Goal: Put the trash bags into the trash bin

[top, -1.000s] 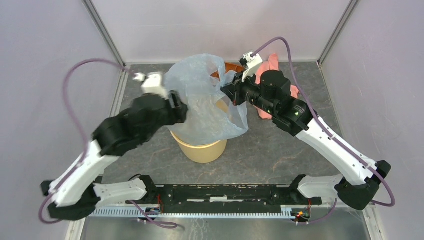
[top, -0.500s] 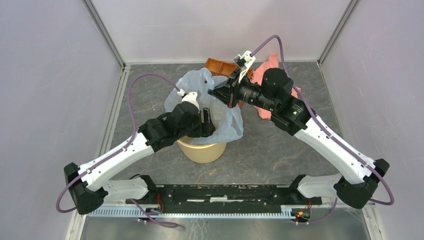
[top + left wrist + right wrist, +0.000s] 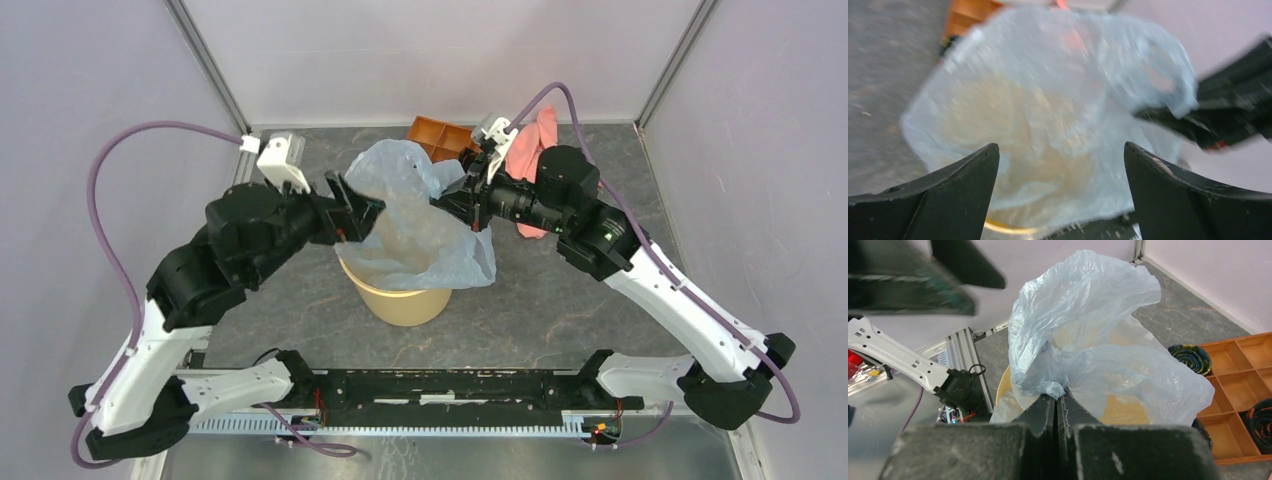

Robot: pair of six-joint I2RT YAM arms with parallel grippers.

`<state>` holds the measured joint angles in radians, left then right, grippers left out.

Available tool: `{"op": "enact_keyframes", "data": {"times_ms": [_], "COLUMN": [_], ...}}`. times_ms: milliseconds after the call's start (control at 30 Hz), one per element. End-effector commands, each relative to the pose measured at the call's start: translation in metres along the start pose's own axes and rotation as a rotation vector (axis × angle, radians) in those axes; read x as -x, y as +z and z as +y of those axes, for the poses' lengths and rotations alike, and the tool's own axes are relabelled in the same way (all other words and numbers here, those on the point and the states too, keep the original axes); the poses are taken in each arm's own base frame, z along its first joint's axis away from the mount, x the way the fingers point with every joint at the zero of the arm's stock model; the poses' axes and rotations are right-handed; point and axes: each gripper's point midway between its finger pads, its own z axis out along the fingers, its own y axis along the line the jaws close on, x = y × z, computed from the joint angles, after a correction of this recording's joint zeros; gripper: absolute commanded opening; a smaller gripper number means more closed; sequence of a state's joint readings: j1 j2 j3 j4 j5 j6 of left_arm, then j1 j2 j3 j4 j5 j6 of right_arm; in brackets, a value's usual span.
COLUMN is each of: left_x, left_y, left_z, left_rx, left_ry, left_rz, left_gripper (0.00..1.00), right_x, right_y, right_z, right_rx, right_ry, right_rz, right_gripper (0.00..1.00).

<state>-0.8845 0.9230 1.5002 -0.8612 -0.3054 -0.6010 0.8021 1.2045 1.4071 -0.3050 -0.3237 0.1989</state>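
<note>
The pale blue-grey trash bag (image 3: pixel 415 215) hangs billowed over the mouth of the tan trash bin (image 3: pixel 405 298), its lower part draped into and over the rim. My right gripper (image 3: pixel 447 200) is shut on a bunched fold of the bag's right edge; in the right wrist view the closed fingertips (image 3: pixel 1055 396) pinch the bag (image 3: pixel 1083 330) above the bin (image 3: pixel 1120 412). My left gripper (image 3: pixel 355 208) is open at the bag's left side. In the left wrist view its gripper (image 3: pixel 1060 150) is spread wide, with the blurred bag (image 3: pixel 1048 100) ahead of it and a bit of bin rim (image 3: pixel 1003 227) below.
An orange compartment tray (image 3: pixel 440 137) and a pink cloth (image 3: pixel 535 140) lie at the back behind the bin. The tray (image 3: pixel 1243 370) holds dark coiled items. Pale lavender-white walls close in the table on three sides; a rail runs along the near edge.
My left gripper has come up out of the bin area and back to the bag's left side. The bag has billowed taller again. My right gripper keeps its hold and has shifted slightly.
</note>
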Motion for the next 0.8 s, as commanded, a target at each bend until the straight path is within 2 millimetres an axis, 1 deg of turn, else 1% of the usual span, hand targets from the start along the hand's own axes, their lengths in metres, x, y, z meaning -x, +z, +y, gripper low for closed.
{"op": "enact_keyframes", "data": {"times_ms": [0,33,67,100,133,167,267,300,333,367,400,433,467,533,567,633,667,700,767], "left_x": [0.014,0.036,0.050,0.056,0.068,0.070,0.062,0.061,0.059,0.056,0.054,0.048,0.040,0.018,0.006,-0.023,-0.030,-0.040,-0.051], "left_y": [0.038,0.044,0.049,0.055,0.061,0.071,0.099,0.103,0.105,0.103,0.097,0.094,0.092,0.090,0.088,0.084,0.079,0.075,0.067], "left_z": [0.045,0.061,0.070,0.070,0.082,0.080,0.073,0.071,0.065,0.057,0.047,0.042,0.043,0.051,0.054,0.056,0.053,0.053,0.045], "left_rx": [0.227,0.246,0.236,0.193,0.186,0.120,-0.055,-0.102,-0.160,-0.215,-0.274,-0.314,-0.322,-0.300,-0.294,-0.299,-0.302,-0.298,-0.309], "left_ry": [0.185,0.144,0.114,0.099,0.074,0.057,-0.036,-0.059,-0.074,-0.083,-0.086,-0.096,-0.108,-0.144,-0.165,-0.194,-0.194,-0.193,-0.179], "left_rz": [0.038,-0.007,-0.038,-0.046,-0.067,-0.051,0.005,0.002,0.001,-0.001,-0.015,-0.013,-0.004,0.038,0.058,0.101,0.110,0.119,0.117], "left_gripper": [1.00,1.00,1.00,1.00,1.00,1.00,1.00,0.99,0.98,0.94,0.89,0.86,0.80,0.60,0.54,0.44,0.39,0.37,0.33], "right_x": [0.017,0.018,0.019,0.019,0.018,0.018,0.018,0.018,0.019,0.020,0.020,0.020,0.021,0.020,0.020,0.018,0.017,0.015,0.012], "right_y": [-0.012,-0.011,-0.011,-0.010,-0.009,-0.008,-0.005,-0.004,-0.003,-0.002,-0.001,0.000,0.001,0.005,0.007,0.011,0.013,0.014,0.016], "right_z": [0.010,0.010,0.011,0.011,0.011,0.011,0.012,0.012,0.013,0.013,0.013,0.012,0.011,0.009,0.008,0.006,0.005,0.004,-0.001], "right_rx": [0.035,0.037,0.039,0.041,0.041,0.044,0.051,0.054,0.058,0.060,0.060,0.057,0.053,0.048,0.048,0.045,0.039,0.034,0.015], "right_ry": [-0.035,-0.031,-0.027,-0.023,-0.017,-0.011,0.009,0.014,0.019,0.021,0.024,0.025,0.028,0.032,0.035,0.046,0.051,0.055,0.067], "right_rz": [-0.052,-0.055,-0.058,-0.061,-0.059,-0.057,-0.060,-0.065,-0.068,-0.071,-0.071,-0.075,-0.077,-0.077,-0.078,-0.071,-0.068,-0.065,-0.066], "right_gripper": [0.01,0.01,0.01,0.01,0.00,0.01,0.01,0.01,0.01,0.01,0.01,0.00,0.01,0.01,0.01,0.01,0.01,0.01,0.01]}}
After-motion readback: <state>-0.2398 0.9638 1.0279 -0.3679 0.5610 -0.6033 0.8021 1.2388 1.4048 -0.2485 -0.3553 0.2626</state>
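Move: The trash bag's loose upper film, which the open left hand goes for, has its middle roughly 5 cm ahead of it, 6 cm to its right and 9 cm lower. The trash bin's middle is about 2 cm back, 5 cm right and 26 cm below; the wooden tray, some 20 cm ahead, 11 cm right and 39 cm down. From the right hand, already pinching the bag, the film's middle lies about 2 cm ahead, 5 cm left and 9 cm below. The bag's loose film is what the left hand scoops up: wide open, it sweeps forward about 15 cm over the bin, drifting left and sinking a little. It then turns back some 7 cm, going right and farther down as its fingers close to about a third and take the film between them, the wrist swinging clockwise. The right hand keeps its pinch, nearly still. ##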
